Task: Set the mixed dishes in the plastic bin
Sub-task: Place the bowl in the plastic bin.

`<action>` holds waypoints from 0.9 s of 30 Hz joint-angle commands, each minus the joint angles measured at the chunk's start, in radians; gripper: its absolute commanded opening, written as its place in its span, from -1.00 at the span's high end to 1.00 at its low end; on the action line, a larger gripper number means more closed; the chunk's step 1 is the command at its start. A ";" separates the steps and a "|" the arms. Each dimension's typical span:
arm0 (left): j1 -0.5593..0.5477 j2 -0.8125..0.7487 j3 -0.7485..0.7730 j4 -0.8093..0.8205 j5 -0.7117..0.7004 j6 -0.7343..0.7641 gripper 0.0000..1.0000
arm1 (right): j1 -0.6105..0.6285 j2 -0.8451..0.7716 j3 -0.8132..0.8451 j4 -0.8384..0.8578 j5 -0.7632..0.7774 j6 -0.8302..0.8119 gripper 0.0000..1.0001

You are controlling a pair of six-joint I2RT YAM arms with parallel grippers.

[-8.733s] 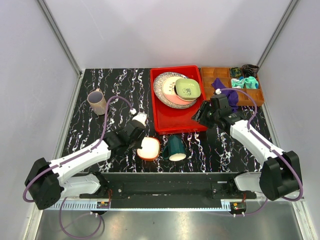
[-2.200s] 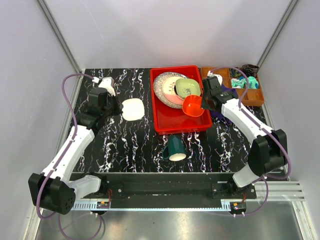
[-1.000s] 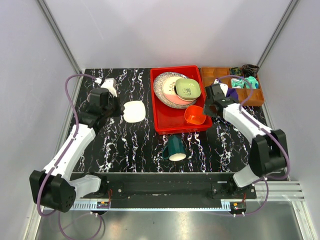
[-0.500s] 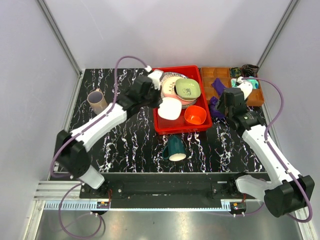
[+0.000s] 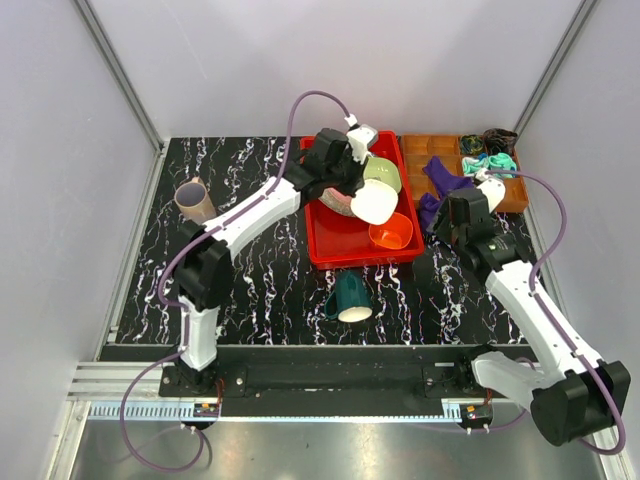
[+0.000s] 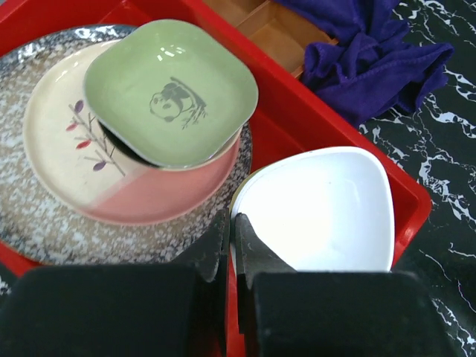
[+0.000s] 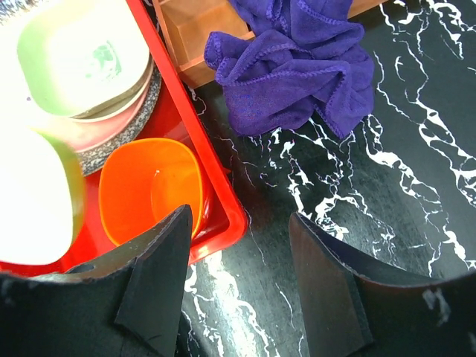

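My left gripper (image 6: pixel 232 219) is shut on the rim of the white bowl (image 6: pixel 320 208) and holds it over the plastic bin (image 5: pixel 330 250). In the top view the white bowl (image 5: pixel 372 203) hangs next to the stack and the left gripper (image 5: pixel 352 190). That stack is a light green bowl (image 6: pixel 169 93) on a pink-cream plate (image 6: pixel 74 163) on a speckled grey plate (image 6: pixel 30 223). The orange bowl (image 7: pixel 149 190) lies in the bin's near right corner. My right gripper (image 7: pixel 238 216) is open and empty to the right of that corner. The dark green mug (image 5: pixel 350 295) and mauve cup (image 5: pixel 194 201) lie on the table.
A purple cloth (image 7: pixel 297 67) lies bunched on the table just right of the bin, against the brown compartmented tray (image 5: pixel 455 150), which holds teal cloths (image 5: pixel 490 165). Grey walls close in the black marbled table on three sides.
My left arm has swung the white bowl from the table left of the bin to above it. My right gripper has let go of the orange bowl and drawn back to the right.
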 commanded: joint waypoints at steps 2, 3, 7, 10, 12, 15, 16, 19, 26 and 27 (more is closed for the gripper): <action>-0.009 0.050 0.101 0.022 0.083 0.006 1.00 | -0.004 -0.081 -0.009 -0.022 0.081 0.038 -0.28; -0.012 0.055 0.102 0.023 0.084 -0.003 1.00 | -0.004 -0.095 -0.012 -0.027 0.090 0.041 -0.28; -0.017 0.075 0.098 0.020 0.090 -0.060 1.00 | -0.010 -0.104 -0.020 -0.033 0.115 0.046 -0.28; -0.020 0.087 0.095 0.022 0.093 -0.088 1.00 | -0.013 -0.095 -0.024 -0.034 0.107 0.046 -0.28; -0.023 0.098 0.098 0.020 0.089 -0.099 1.00 | -0.013 -0.089 -0.027 -0.034 0.103 0.050 -0.29; -0.028 0.108 0.106 0.023 0.089 -0.115 1.00 | -0.013 -0.087 -0.034 -0.033 0.100 0.050 -0.29; -0.029 0.118 0.109 0.023 0.090 -0.120 1.00 | -0.015 -0.086 -0.035 -0.033 0.098 0.050 -0.29; -0.035 0.130 0.112 0.022 0.092 -0.132 1.00 | -0.015 -0.087 -0.041 -0.033 0.100 0.050 -0.29; -0.057 0.144 0.101 0.032 0.087 -0.155 1.00 | -0.018 -0.095 -0.060 -0.033 0.098 0.047 -0.29; -0.058 0.145 0.096 0.040 0.084 -0.160 1.00 | -0.018 -0.094 -0.061 -0.034 0.098 0.049 -0.29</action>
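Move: The left hand still holds the white bowl by its near-left rim. The orange bowl in the plastic bin, which it is being taken to, lies about 7 cm back, 9 cm right and 11 cm below that hand. The green bowl on the plate stack is some 6 cm ahead, 5 cm right and 9 cm lower; the purple cloth about 22 cm right, 1 cm ahead, 13 cm below. From the right hand the orange bowl lies roughly 3 cm ahead, 12 cm left and 10 cm down. Downward by about 6 cm and some 4 cm to the right, drifting slightly back, the left hand lowers the white bowl into the bin's near-right part over the orange bowl, tipping its fingers about 10 degrees further down and keeping its shut pinch on the rim. The right hand, empty and open, eases a couple of centimetres back and right, away from the bin. ##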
